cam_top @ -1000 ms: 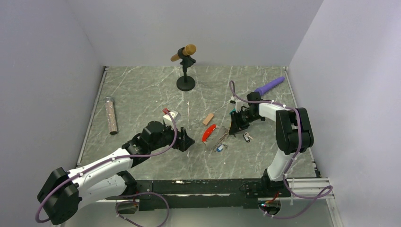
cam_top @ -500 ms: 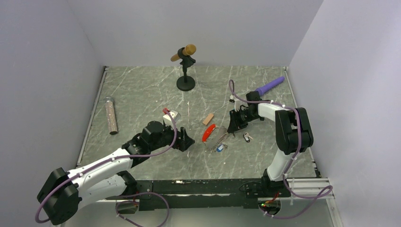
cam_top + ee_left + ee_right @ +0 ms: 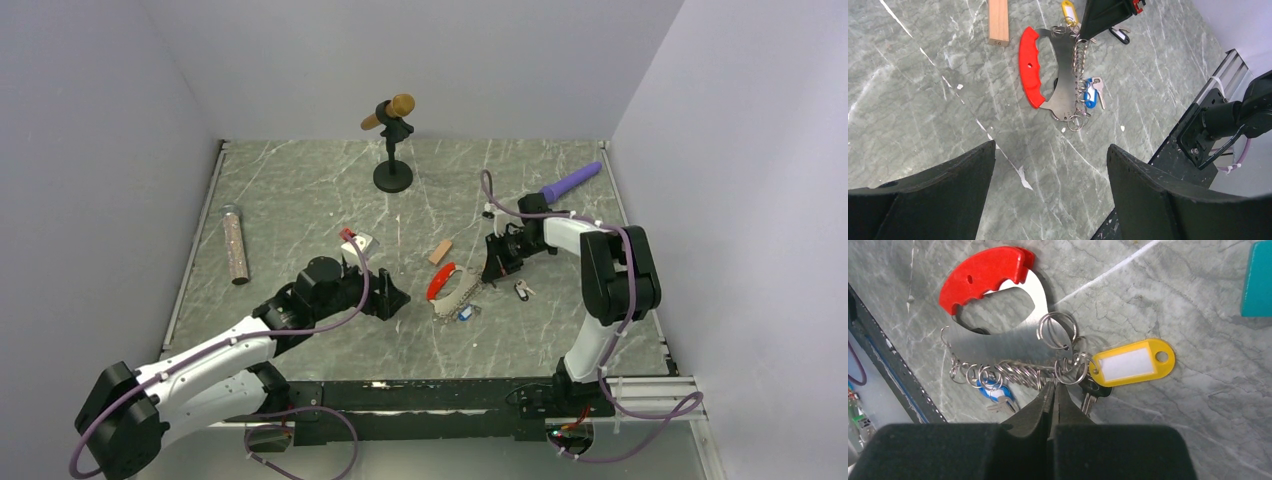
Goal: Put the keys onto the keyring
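Note:
The keyring lies flat on the marble table: a red curved clip [image 3: 438, 281] [image 3: 1030, 65] [image 3: 983, 277], a silvery chain of rings [image 3: 1013, 372], a yellow tag [image 3: 1133, 361] and a blue tag [image 3: 992, 389]. A black-headed key [image 3: 1094, 389] lies partly under the yellow tag, among the rings. A silvery key with a black tag [image 3: 522, 291] [image 3: 1119, 34] lies loose to the right of the bunch. My right gripper [image 3: 492, 272] [image 3: 1054, 385] is shut, its tips against the chain beside the rings. My left gripper [image 3: 395, 298] [image 3: 1051, 145] hangs open, left of the red clip, holding nothing.
A tan block [image 3: 440, 251] [image 3: 998, 22] lies just behind the clip, and a teal block [image 3: 1258, 280] sits near the right gripper. Farther off are a microphone on a stand [image 3: 392, 150], a purple handle [image 3: 572, 181] and a glitter tube [image 3: 235, 243].
The right gripper's jaws have closed from partly open to shut at the chain. The left arm has barely moved.

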Motion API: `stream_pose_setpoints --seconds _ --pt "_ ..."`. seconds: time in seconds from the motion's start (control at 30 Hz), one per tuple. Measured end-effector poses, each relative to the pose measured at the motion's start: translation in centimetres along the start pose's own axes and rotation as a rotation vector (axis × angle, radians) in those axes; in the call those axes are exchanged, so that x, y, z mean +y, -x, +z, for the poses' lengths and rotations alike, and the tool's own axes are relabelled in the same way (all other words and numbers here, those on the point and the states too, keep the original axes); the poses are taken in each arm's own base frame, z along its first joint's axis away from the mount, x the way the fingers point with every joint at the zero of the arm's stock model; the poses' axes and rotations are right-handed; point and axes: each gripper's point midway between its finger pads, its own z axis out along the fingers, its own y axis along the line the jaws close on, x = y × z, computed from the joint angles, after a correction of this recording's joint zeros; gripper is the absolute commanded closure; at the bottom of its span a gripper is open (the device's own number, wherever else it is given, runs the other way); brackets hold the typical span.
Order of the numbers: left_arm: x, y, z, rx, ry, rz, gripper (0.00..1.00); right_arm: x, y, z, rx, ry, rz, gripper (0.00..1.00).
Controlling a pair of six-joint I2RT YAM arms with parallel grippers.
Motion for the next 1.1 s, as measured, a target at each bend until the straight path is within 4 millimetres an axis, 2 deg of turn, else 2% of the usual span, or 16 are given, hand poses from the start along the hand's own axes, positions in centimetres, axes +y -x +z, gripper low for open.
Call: stream_pose_setpoints --seconds 0.1,0.17,0.23,0.4,0.5,0.67,0.8,1.1 --pt "-0.1 0.2 -0.2 -0.007 -0.003 0.004 0.14 0.4 0.5 -0.7 -0.005 0.004 -0.049 1.0" --pt "-0.2 0.4 -0.4 -0.015 -0.007 0.012 0.14 1.6 1.4 -2.0 -0.028 0.022 -0.119 1.0" --pt "-0.3 0.6 -0.7 -0.024 -0.011 0.028 0.14 3.0 2.6 -3.7 -0.066 0.036 -0.214 1.0" --pt "-0.8 1.8 -2.0 -0.067 -0.027 0.085 0.13 7.8 5.7 -9.4 -0.16 0.062 -0.527 1.0" --pt "-1.4 3.2 -2.9 -0.123 -0.051 0.133 0.13 10.1 6.5 -12.1 -0.174 0.077 -0.678 1.0" --pt "-3.7 5.7 -4.6 -0.24 -0.149 0.225 0.13 13.0 5.4 -14.6 -0.153 0.116 -0.814 1.0" --pt "-5.6 6.8 -5.5 -0.305 -0.25 0.299 0.13 15.1 3.9 -15.5 -0.122 0.15 -0.882 1.0" --pt "-9.6 7.1 -6.0 -0.38 -0.484 0.448 0.11 19.8 1.1 -15.2 -0.049 0.287 -1.075 1.0"
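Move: The right fingers are already shut on rings at the keyring's near end; its middle lies about 6 cm left and 1 cm back, barely lower. From that hand, the yellow tag is some 3 cm ahead with no sideways offset, the blue tag 4 cm left and 5 cm back, the black-tagged keys 6 cm right and 1 cm back. From the open left hand, the keyring is roughly 7 cm ahead, 11 cm right, 14 cm below. Right hand, still pinching, lifts the keyring some 22 cm, then back 10, turning counter-clockwise; left hand rises 12. ##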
